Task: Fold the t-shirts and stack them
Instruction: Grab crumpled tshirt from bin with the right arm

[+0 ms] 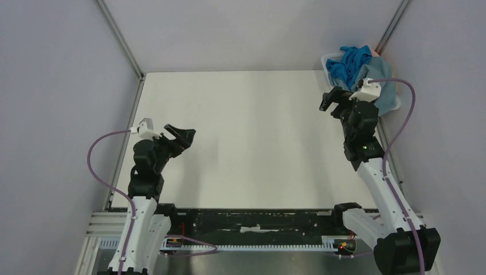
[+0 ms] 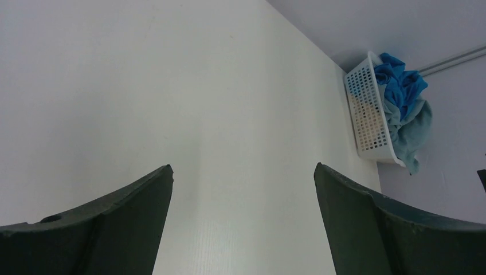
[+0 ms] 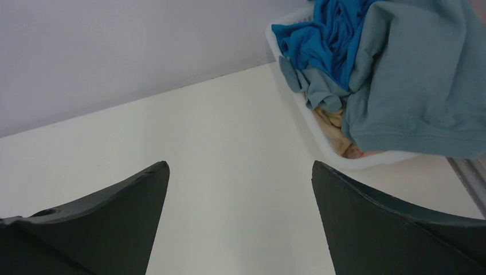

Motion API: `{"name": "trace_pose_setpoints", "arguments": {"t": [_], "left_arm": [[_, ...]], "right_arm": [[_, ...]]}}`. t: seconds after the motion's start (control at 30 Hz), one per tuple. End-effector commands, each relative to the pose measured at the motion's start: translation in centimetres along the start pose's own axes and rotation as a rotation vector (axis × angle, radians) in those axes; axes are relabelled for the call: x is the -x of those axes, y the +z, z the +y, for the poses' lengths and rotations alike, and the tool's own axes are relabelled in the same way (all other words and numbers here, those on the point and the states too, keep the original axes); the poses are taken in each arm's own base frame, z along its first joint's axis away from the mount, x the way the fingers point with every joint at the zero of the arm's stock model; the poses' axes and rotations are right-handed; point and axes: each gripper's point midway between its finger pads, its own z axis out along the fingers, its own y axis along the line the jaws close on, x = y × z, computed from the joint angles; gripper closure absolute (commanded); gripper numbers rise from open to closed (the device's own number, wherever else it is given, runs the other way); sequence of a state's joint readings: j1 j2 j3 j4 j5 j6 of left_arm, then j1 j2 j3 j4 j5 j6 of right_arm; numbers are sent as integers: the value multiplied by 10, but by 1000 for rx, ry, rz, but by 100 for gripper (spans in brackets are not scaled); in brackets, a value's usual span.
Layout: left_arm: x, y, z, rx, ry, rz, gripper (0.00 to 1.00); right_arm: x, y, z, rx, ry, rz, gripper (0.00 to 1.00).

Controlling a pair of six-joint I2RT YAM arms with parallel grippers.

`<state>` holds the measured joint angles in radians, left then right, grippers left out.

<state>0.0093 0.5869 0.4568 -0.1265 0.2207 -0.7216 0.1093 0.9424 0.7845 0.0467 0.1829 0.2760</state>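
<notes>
The t-shirts lie bunched in a white basket (image 1: 328, 59) at the table's far right corner. A cobalt-blue shirt (image 1: 351, 61) is on top and a grey-blue shirt (image 1: 385, 86) hangs over the near rim. In the right wrist view the blue shirt (image 3: 321, 34), the grey-blue shirt (image 3: 412, 74) and a bit of salmon-pink cloth (image 3: 351, 151) show in the basket (image 3: 367, 161). The left wrist view shows the basket (image 2: 367, 114) far off. My right gripper (image 1: 330, 102) is open and empty, just left of the basket. My left gripper (image 1: 182, 136) is open and empty over the table's left side.
The white table (image 1: 252, 137) has grey walls on three sides and metal frame posts (image 1: 120, 40) at the back corners. A black rail (image 1: 252, 220) runs along the near edge between the arm bases.
</notes>
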Motion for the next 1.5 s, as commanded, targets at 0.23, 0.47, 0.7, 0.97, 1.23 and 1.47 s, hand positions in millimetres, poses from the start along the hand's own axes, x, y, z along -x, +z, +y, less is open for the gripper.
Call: {"name": "trace_pose_setpoints", "arguments": {"t": [0.23,0.47,0.7,0.97,1.23,1.47], "left_arm": [[13,-9,-5,-18,0,-85,2],[14,-8,3,13,11,-96,2],[13,-6,5,8,11,-110,1],[9,-1,-4,-50,40,-72,1],[13,6,13,49,51,-77,1],[12,13,19,74,50,-64,2]], "right_arm": [[69,80,-17,-215,-180,-6,2],[99,152,-83,-429,-218,58,2],[91,203,-118,-361,-317,100,2],[92,254,-104,-244,-349,18,2],[64,299,-120,-265,-354,-15,2],[39,323,-129,-273,-339,-28,1]]}}
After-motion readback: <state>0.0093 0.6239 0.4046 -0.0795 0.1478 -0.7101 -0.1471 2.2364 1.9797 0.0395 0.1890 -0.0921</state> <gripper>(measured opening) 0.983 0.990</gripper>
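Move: The blue t-shirt lies crumpled on top of the bin, about 24 cm ahead of the open right hand, 12 cm to its right and 10 cm below it. The grey-green t-shirt hangs over the bin's near right side, some 12 cm ahead, 23 cm right and 13 cm down from that hand. The bin's middle is roughly 16 cm ahead, 16 cm right and 19 cm below. From the left hand the blue t-shirt is about 32 cm ahead, 95 cm right and nearly level. Towards the blue t-shirt in the bin the right hand reaches about 29 cm forward and 15 cm right, first rising some 5 cm to come in over the rim, then sinking about 10. Its left side rolls down some 20 degrees as it swings clockwise and partly back, tipping slightly down; fingers stay wide open. The left hand bobs slightly, ending about 2 cm lower. ##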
